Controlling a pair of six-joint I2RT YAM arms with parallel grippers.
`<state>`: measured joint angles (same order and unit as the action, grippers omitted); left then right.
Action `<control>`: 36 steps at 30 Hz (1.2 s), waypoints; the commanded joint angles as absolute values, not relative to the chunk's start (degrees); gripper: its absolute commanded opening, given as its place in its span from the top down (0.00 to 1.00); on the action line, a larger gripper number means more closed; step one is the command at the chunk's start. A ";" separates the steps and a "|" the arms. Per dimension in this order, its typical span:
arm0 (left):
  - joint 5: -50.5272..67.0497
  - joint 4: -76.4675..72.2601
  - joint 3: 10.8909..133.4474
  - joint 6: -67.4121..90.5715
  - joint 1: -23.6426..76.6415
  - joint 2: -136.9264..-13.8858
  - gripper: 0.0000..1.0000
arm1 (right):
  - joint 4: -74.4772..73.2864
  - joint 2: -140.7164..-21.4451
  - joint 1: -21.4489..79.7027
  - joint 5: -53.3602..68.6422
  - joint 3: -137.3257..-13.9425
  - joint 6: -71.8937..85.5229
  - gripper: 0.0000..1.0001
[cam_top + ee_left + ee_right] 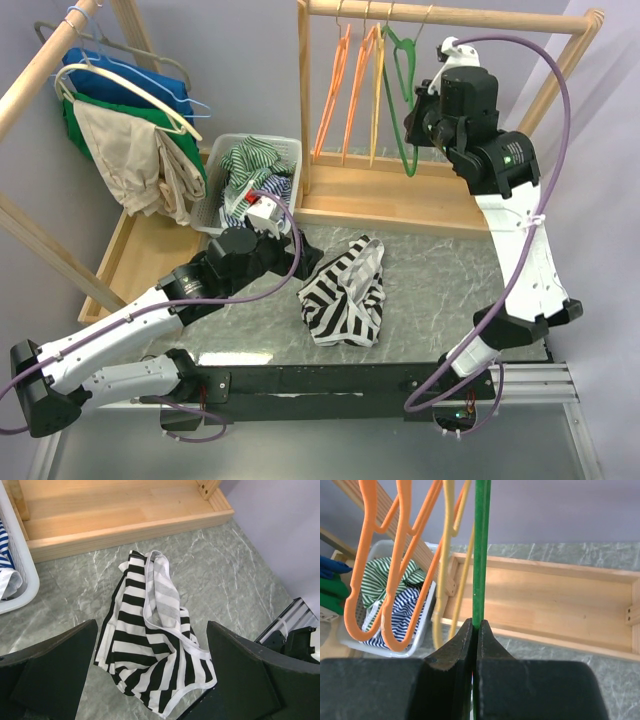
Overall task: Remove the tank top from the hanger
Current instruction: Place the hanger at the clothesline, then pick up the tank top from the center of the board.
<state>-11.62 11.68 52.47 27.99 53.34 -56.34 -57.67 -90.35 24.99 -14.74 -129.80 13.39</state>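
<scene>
The black-and-white striped tank top point(345, 292) lies crumpled on the marble table, off any hanger; it also shows in the left wrist view point(155, 640). My left gripper point(150, 680) is open and empty, hovering well above and to the left of it point(268, 212). My right gripper point(475, 626) is shut on the green hanger point(481, 550), which hangs on the wooden rail at the back right point(400, 100); the gripper point(418, 128) holds it by its side.
Two orange hangers point(345, 90) and a yellow one point(378, 90) hang beside the green one over a wooden tray base point(400, 205). A white basket point(255, 180) of striped clothes stands at the left. A second rack point(110, 110) holds blue, green and beige garments.
</scene>
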 commanded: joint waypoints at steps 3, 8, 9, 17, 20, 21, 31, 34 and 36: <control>-10.46 8.52 52.73 28.30 53.35 -55.46 0.04 | -56.60 -94.91 22.85 -12.22 -136.32 11.08 1.00; -10.02 8.26 53.00 28.39 53.35 -56.25 0.04 | -55.55 -96.15 20.22 -11.34 -135.18 10.81 1.00; -9.93 8.26 53.00 28.48 53.35 -56.51 0.04 | -55.55 -96.24 19.87 -11.16 -135.00 10.81 1.00; -9.58 7.82 52.91 29.00 53.35 -57.22 0.04 | -52.30 -91.68 18.02 -10.46 -127.28 11.60 1.00; -8.88 7.74 53.09 29.00 53.26 -57.66 0.04 | -51.95 -89.83 17.93 -10.11 -125.69 11.60 0.89; -8.62 7.73 53.09 29.09 53.26 -58.18 0.04 | -52.03 -89.56 17.93 -10.19 -125.42 11.69 0.79; -4.14 9.75 52.91 29.09 53.35 -61.78 0.04 | -45.54 -77.45 17.93 -16.42 -109.90 14.93 0.03; -2.81 9.32 51.16 30.23 53.70 -63.45 0.04 | -43.86 -70.51 17.93 -20.56 -102.78 17.74 0.00; -2.29 7.66 49.84 31.29 53.96 -64.33 0.04 | -42.29 -64.64 17.93 -21.97 -99.07 18.98 0.00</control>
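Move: Up on the rack, the clothesline rod runs about 15 cm ahead of the right hand, level sideways and some 12 cm above it; this hand holds the green hanger by its near end. The yellow hanger hangs about 8 cm to its left, 14 cm ahead and roughly 2 cm higher. From the open left hand, the striped tank top lies about 10 cm ahead, 12 cm right and 26 cm below. Carrying the green hanger forward about 4 cm, the right hand brings its hook over the clothesline, then sinks some 3 cm while easing right. It opens wide to let go of the hanger, then draws back about 7 cm and farther right, turning slightly clockwise. Late on, the wide-open left hand sinks about 4 cm and edges right towards the tank top. ##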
